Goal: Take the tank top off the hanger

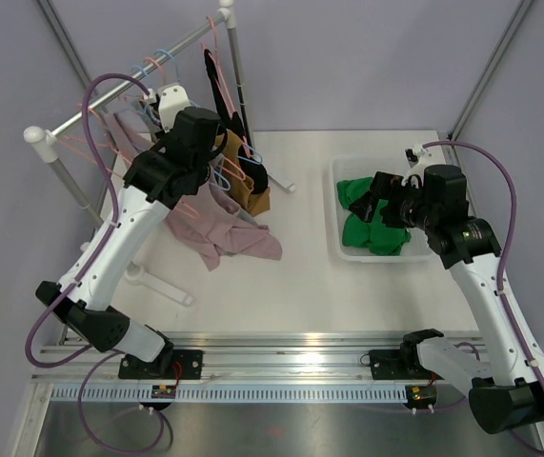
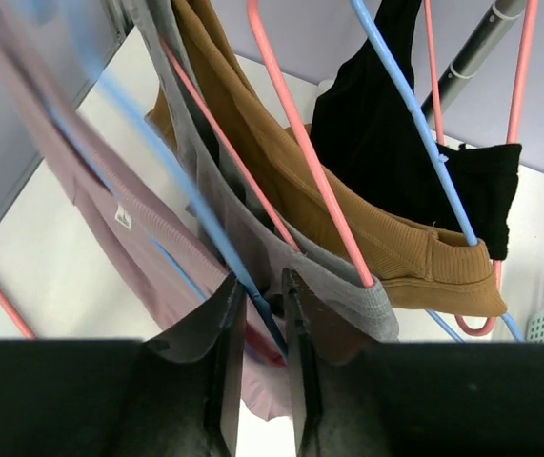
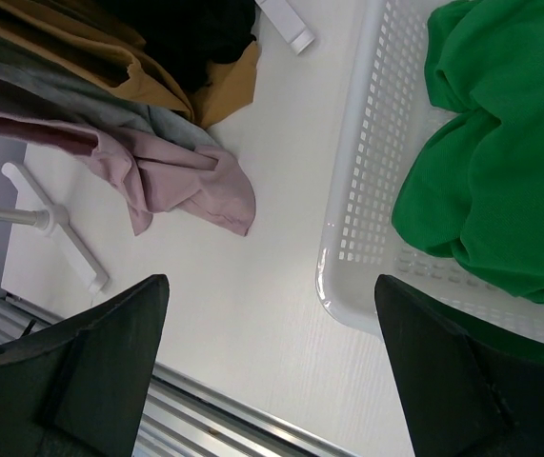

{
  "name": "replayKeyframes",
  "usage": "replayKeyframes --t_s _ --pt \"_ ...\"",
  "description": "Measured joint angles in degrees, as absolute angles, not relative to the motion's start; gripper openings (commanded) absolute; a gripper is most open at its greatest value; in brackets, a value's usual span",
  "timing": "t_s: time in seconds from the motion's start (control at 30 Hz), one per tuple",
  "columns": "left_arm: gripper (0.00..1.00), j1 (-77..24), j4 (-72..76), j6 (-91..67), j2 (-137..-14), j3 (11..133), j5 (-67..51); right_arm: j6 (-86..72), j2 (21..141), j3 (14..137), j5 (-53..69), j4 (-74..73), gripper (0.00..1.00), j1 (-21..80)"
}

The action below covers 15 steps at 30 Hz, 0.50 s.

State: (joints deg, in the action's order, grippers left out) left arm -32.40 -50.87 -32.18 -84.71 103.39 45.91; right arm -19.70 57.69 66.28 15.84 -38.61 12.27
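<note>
On the rack hang several garments. A grey tank top hangs on a pink hanger, between a mauve top and a brown top. My left gripper reaches in among them, its jaws narrowed round a blue hanger's wire, with the grey hem against the right finger. From above, the left gripper is at the rail among the hangers. My right gripper stands wide open and empty, seen from above over the basket.
A black top hangs behind the brown one on a pink hanger. The mauve top trails onto the table. A white basket at the right holds green cloth. The rack's rail and foot stand at the left.
</note>
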Motion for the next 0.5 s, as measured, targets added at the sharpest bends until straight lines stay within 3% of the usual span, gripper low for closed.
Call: replayKeyframes --t_s 0.1,0.2,0.5 --pt "0.18 -32.40 -50.85 -31.92 -84.47 103.39 46.17 -19.70 57.60 66.28 16.23 -38.54 0.96 12.27" --pt "0.01 -32.40 -50.28 -31.62 -83.81 103.39 46.78 -19.70 57.52 66.28 17.06 -38.54 0.96 12.27" --pt "0.00 -32.23 -50.17 -31.59 -82.04 103.39 47.62 -19.68 57.28 66.22 18.70 -38.33 0.96 12.27"
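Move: The blue hanger of the mauve tank top already runs between the left hand's partly open finger pads, practically at the hand point, with the tank top hanging about 12 cm below, some 4 cm to the left and 2 cm back. The grey top hangs roughly 3 cm ahead with no sideways offset, the brown one 6 cm ahead and 3 cm right, both around 12 cm below the hand. From the right hand, the blue hanger lies about 32 cm left, 8 cm ahead and 8 cm higher. The left hand shuts its fingers from about a quarter open to fully closed, pinching the bar of the blue hanger that already lay between the pads. While closing it starts to lift, going up about 2 cm and drifting roughly 1 cm each to the left and back towards the base, with the wrist keeping its forward-and-down slant almost unchanged. ##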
